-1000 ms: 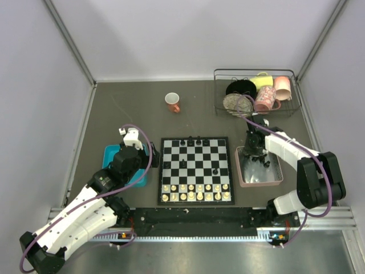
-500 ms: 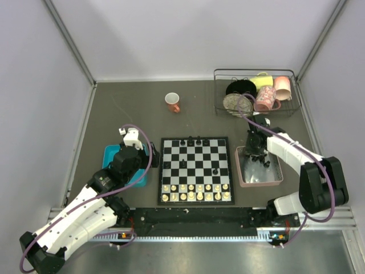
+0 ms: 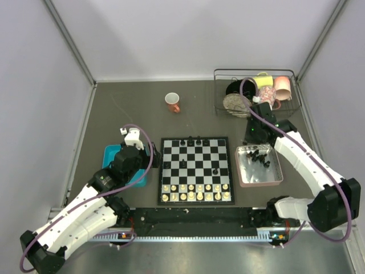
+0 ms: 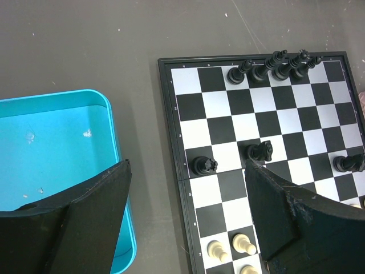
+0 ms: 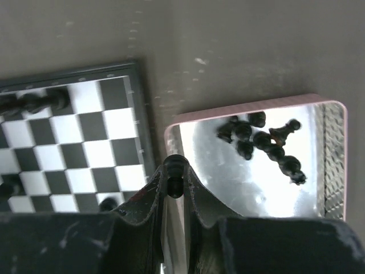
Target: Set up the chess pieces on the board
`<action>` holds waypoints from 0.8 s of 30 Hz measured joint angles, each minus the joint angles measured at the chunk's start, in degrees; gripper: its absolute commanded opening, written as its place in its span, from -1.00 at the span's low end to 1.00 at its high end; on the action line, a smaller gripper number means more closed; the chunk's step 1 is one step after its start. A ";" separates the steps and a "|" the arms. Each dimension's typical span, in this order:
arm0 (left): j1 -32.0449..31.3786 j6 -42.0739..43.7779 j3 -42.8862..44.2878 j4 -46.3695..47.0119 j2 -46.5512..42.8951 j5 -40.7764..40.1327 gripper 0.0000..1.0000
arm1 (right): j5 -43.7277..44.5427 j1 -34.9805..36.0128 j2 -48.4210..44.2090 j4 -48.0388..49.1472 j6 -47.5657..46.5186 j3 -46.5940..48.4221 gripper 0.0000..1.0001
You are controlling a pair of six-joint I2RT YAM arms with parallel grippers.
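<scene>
The board [image 3: 196,169] lies in the middle of the table. Several black chess pieces [image 3: 190,140] stand along its far row and others [image 3: 215,170] mid-board; they also show in the left wrist view [image 4: 272,64]. Cream-white pieces [image 3: 196,192] fill the near rows. Several loose black pieces [image 5: 262,141] lie in the pink tray [image 3: 260,180]. My right gripper [image 5: 175,178] is shut on a black chess piece [image 5: 174,169], lifted above the tray's left rim. My left gripper [image 4: 188,222] is open and empty above the board's left edge, beside the teal tray [image 4: 51,154].
A wire rack [image 3: 256,91] with cups and bowls stands at the back right. A red-orange cup [image 3: 172,103] sits behind the board. Grey walls close in the table on three sides.
My right gripper has risen out of the pink tray toward its far left corner, now holding a black piece. The left arm has not moved.
</scene>
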 measured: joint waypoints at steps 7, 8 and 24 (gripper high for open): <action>0.00 0.00 0.00 0.00 0.72 0.07 0.70 | -0.55 9.60 5.16 -1.90 0.09 9.88 -1.00; 0.00 0.02 0.00 0.00 0.72 0.15 0.71 | -0.61 10.27 6.80 -2.16 0.07 10.93 -1.00; 0.00 -0.13 0.00 0.00 0.72 0.20 0.70 | -2.01 18.73 23.21 -3.80 -0.37 22.82 -1.00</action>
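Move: The right hand already holds a black piece. The nearest piece in the board's far row stands about 16 cm to its left, 4 cm ahead and 10 cm below. The lone black piece near the board's right side lies roughly 12 cm left, 8 cm back. The loose black pieces in the tray lie about 9 cm right, 2 cm back. From the left hand, that far-row piece is some 10 cm ahead, 22 cm right. Right hand, still pinching the black piece, sweeps about 15 cm left towards the far row, turning 20 degrees counter-clockwise. ##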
